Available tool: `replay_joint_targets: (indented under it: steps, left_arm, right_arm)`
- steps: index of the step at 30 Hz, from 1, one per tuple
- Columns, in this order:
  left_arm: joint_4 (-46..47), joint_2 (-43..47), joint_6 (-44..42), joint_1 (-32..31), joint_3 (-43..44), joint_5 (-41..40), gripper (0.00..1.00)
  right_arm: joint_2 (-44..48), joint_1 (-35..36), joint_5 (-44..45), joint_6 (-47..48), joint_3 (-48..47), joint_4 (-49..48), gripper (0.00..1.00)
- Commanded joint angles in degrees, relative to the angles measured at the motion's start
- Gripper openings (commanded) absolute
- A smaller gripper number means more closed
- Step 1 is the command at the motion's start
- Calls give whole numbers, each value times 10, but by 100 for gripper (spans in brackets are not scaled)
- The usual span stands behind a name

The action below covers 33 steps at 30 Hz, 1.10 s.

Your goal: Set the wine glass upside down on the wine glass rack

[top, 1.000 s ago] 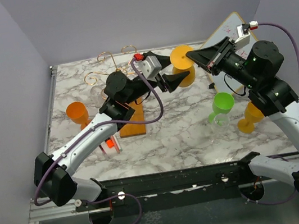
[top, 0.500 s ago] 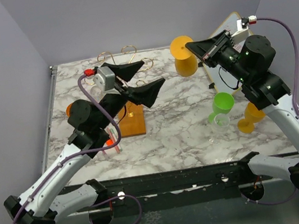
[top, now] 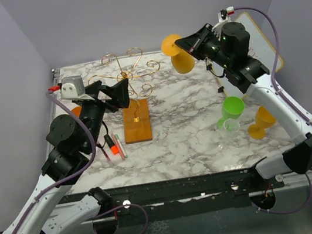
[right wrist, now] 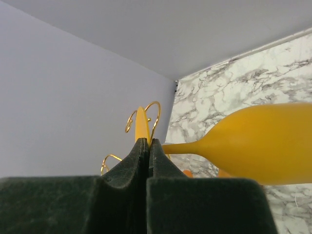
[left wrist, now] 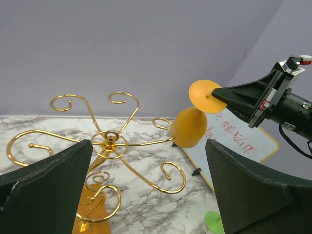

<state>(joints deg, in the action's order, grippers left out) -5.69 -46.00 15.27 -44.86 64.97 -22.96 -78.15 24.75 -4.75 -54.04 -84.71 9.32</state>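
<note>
The gold wire wine glass rack (top: 124, 77) stands on its orange-brown wooden base (top: 136, 122) left of centre; its spiral arms fill the left wrist view (left wrist: 111, 143). My right gripper (top: 183, 44) is shut on the foot of a yellow wine glass (top: 181, 60), held upside down in the air just right of the rack. The glass shows in the left wrist view (left wrist: 190, 126) and the right wrist view (right wrist: 258, 144). My left gripper (top: 117, 90) is open and empty, just left of the rack.
A green glass (top: 230, 110) and a clear glass (top: 229, 129) stand right of centre, a yellow glass (top: 261, 123) stands beside them. An orange glass (top: 76, 112) is behind my left arm. A whiteboard (top: 259, 35) leans at the back right. Markers (top: 113, 147) lie near the base.
My left gripper has let go of the yellow glass and pulled back left past the rack. My right gripper has carried the glass left and down, closer to the rack.
</note>
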Motion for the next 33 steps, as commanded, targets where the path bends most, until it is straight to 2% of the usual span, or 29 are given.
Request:
replay_joint_targets:
  steps: [1, 12, 20, 33]
  left_arm:
    - [-49, 24, -15, -2, 12, -79, 99]
    - [-62, 42, -14, -2, 0, -98, 99]
    - [-53, 34, -9, -2, -11, -102, 99]
    - [-35, 18, 1, -2, -28, -99, 99]
  right_arm:
    - [-71, 0, -59, 30, -52, -53, 1]
    - [-203, 6, -192, 26, -134, -119, 1]
    - [-202, 19, -256, -1, -122, -128, 1]
    - [-163, 26, -309, 0, -81, -101, 1]
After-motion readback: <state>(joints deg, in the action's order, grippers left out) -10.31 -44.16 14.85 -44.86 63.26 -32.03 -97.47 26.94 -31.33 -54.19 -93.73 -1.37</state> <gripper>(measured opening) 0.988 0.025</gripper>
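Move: The right hand holds the yellow wine glass upside down by its stem, just under the foot. The wine glass rack's hub is about 19 cm to its left, 3 cm back and 5 cm lower. The right curl stands roughly 10 cm left, 3 cm back and 6 cm below; the back curl is some 16 cm left, 2 cm ahead and 4 cm lower. From the empty left hand the hub lies about 12 cm ahead, 2 cm right and 8 cm below. Keeping its pinch on the stem, the right hand sweeps about 10 cm left towards the rack's hub in an arc, first also reaching some 6 cm forward and sinking 4 cm to pass beyond the right curl, then drawing back nearly 5 cm while still going left, the wrist turning about 30 degrees counter-clockwise all along. The left hand, still wide open and empty, drifts about 4 cm left on the near side of the rack, then sinks a couple of centimetres, touching nothing. ##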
